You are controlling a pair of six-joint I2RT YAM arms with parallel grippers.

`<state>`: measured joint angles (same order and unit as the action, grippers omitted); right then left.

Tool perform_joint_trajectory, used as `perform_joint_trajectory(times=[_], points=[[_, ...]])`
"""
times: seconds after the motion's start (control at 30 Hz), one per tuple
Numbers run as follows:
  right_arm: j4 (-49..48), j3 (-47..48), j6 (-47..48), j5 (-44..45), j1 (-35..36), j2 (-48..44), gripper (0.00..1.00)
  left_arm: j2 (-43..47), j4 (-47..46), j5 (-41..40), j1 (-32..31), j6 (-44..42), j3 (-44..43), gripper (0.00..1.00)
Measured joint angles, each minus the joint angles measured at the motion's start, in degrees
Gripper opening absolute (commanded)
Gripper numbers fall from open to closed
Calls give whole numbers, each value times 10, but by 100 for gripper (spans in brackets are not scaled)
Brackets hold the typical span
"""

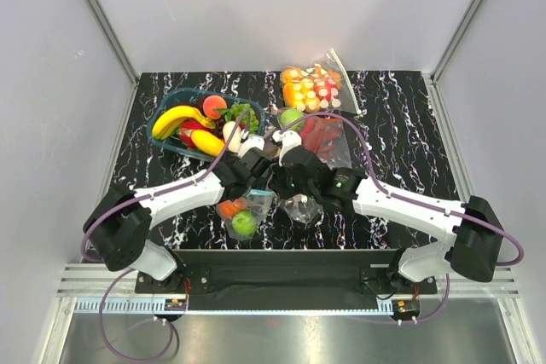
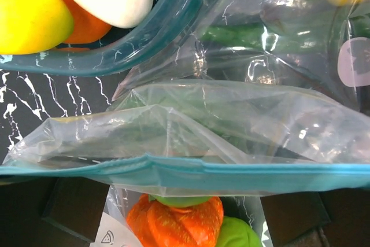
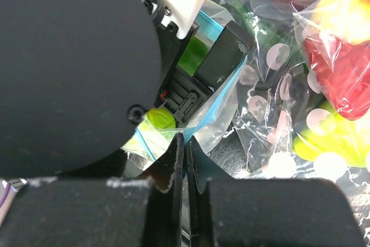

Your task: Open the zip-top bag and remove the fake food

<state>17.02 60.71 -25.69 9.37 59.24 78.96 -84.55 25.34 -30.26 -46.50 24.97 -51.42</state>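
The zip-top bag (image 1: 253, 204) lies near the table's front, between both arms, its teal zipper strip (image 2: 231, 174) running across the left wrist view. Inside it are fake food pieces: an orange fruit (image 2: 176, 224) and a green one (image 2: 240, 236). My left gripper (image 2: 196, 203) stands open, its dark fingers (image 2: 34, 212) wide apart in the bag's mouth. My right gripper (image 3: 186, 142) is shut on the bag's teal-edged corner (image 3: 217, 105), right beside the left gripper's finger (image 3: 222, 56). More fake food, a banana (image 1: 177, 117) and a peach (image 1: 213, 106), lies in the teal tub (image 1: 160, 140).
A larger clear bag of red peppers (image 1: 328, 138) lies behind the right gripper, and a small bag of orange and red-white pieces (image 1: 311, 87) sits at the back. A crumpled clear bag (image 1: 303, 209) lies under the right arm. Grey walls enclose the table.
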Motion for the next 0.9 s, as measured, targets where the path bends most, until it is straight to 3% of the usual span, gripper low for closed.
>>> perform_joint_trajectory(times=[0.1, 0.13, 0.27, 0.4, 0.7, 0.9], points=[[0, 0, 0, -1, 0, 0, 5, -2, -6, -2, 2, -1, 2, 74], [0, 0, 0, -2, 0, 0, 5, -2, -10, -2, 3, -2, 3, 62], [0, 0, 0, -2, 0, 0, 5, 13, -28, 2, 7, -12, 20, 46], [12, 1, 2, 7, 0, 0, 5, 48, -36, 24, 9, -28, 48, 45], [56, 30, 4, 56, 1, 0, 5, 205, -40, 133, 9, -67, 93, 52], [75, 53, 4, 78, 1, 0, 4, 231, -36, 188, 9, -76, 93, 55]])
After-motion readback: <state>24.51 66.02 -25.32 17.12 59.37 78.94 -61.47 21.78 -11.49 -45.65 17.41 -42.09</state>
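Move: The green pepper in the zip-top bag sits right between the left hand's open fingers, some 1 cm ahead and 1 cm below the hand point. The orange pepper is about 7 cm back and 2 cm left of that hand, the lime-green fruit 11 cm back and 2 cm right, both roughly 3 cm lower. The basket's middle is 14 cm ahead, 8 cm left, 2 cm lower. From the right hand, the green pepper lies 7 cm ahead, 10 cm left, 10 cm below. The green pepper is gripped as the left fingers close about a quarter of their range on its sides; the left hand then lifts it roughly 5 cm while drawing back nearly as far and drifting 2 cm right, rolling its left side down and turning clockwise. The right hand keeps its pinch on the bag's rim, shifting some 2 cm right, up and slightly forward. ##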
